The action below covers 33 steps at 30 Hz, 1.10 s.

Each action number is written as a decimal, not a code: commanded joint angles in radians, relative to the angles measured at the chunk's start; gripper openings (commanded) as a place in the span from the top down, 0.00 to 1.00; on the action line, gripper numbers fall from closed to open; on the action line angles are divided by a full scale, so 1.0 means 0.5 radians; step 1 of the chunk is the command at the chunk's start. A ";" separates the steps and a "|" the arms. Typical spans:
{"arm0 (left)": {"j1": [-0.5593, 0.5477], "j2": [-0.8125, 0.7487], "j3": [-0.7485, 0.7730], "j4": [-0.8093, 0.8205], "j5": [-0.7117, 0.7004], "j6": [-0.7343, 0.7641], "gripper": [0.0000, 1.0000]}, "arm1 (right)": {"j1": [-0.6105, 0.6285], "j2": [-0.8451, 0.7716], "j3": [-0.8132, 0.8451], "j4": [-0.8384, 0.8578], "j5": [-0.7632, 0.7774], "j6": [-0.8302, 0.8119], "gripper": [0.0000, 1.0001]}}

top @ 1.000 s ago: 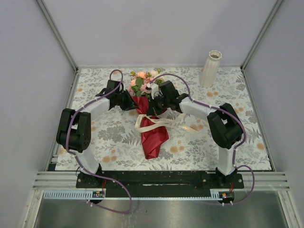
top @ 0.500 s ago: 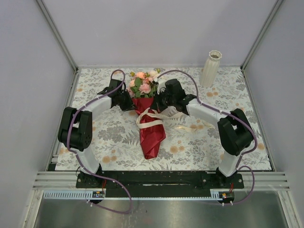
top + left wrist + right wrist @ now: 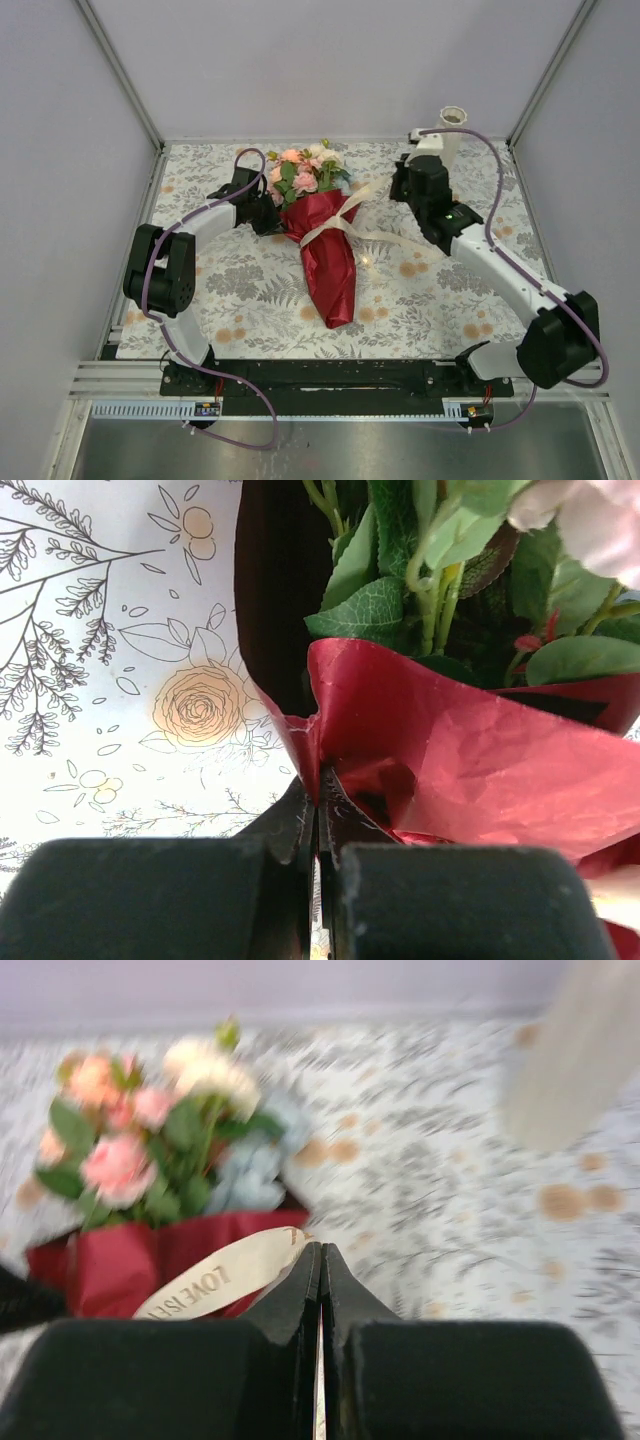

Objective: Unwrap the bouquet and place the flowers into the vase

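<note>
The bouquet (image 3: 328, 262) lies on the cloth in maroon wrapping paper (image 3: 470, 740), its tail toward me. The flowers (image 3: 305, 172) point to the far side, pink, peach and pale blue with green leaves (image 3: 370, 590). My left gripper (image 3: 271, 218) is shut on the paper's left upper edge (image 3: 318, 778). My right gripper (image 3: 393, 186) is shut on the end of the cream ribbon (image 3: 215, 1278), which runs taut from the wrap (image 3: 352, 205). The cream ribbed vase (image 3: 451, 122) stands upright just behind the right wrist, blurred at the upper right in the right wrist view (image 3: 580, 1055).
A floral printed tablecloth (image 3: 240, 280) covers the table. Loose ribbon tails (image 3: 400, 240) trail across it to the right of the wrap. Grey walls and metal frame posts (image 3: 128, 85) close in the back and sides.
My right gripper has pulled the ribbon end up and to the right, toward the vase. The ribbon loops have drawn straight and the bouquet's tail has swung right. The left jaws have closed on the paper.
</note>
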 commanded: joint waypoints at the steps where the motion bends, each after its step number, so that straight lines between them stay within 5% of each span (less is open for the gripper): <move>1: -0.008 -0.034 0.065 0.024 -0.086 0.012 1.00 | -0.141 -0.208 0.160 -0.043 0.684 -0.024 1.00; 11: -0.038 -0.070 0.080 0.030 -0.089 0.006 1.00 | -0.218 -0.340 0.638 -0.310 1.040 -0.238 1.00; 20: -0.075 -0.095 0.099 0.012 -0.126 0.030 0.97 | -0.218 -0.398 1.019 -0.448 1.059 -0.416 1.00; 24: -0.136 -0.190 0.215 -0.126 -0.172 0.137 0.84 | -0.215 -0.401 1.044 -0.589 0.805 -0.493 1.00; 33: -0.216 -0.717 0.372 -0.203 -0.178 0.444 0.37 | -0.215 -0.652 0.765 -0.755 -0.428 -0.120 1.00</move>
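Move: The right hand has the ribbon's end; the ribbon crossing on the red wrapper lies about 12 cm to its left, 1 cm back and 18 cm below, with the flowers some 18 cm left, 12 cm ahead and 16 cm below. The vase stands about 14 cm ahead of that hand and 8 cm to its right, its middle 10 cm lower. The left hand has the wrapper's left edge right at its fingertips; from it the ribbon crossing is about 10 cm right, 1 cm ahead and roughly level. Keeping its shut grip on the ribbon's end, the right hand hauls it away from the wrapper, sweeping fast up some 25 cm and 16 cm to the right, drawing back about 6 cm and tipping its fingers up some 25 degrees, then swings back left about 6 cm and sinks slightly. The left hand goes on pinching the wrapper's left edge, nearly still, until near the end it opens to about half, lets go of the paper and rises about 11 cm above it. ##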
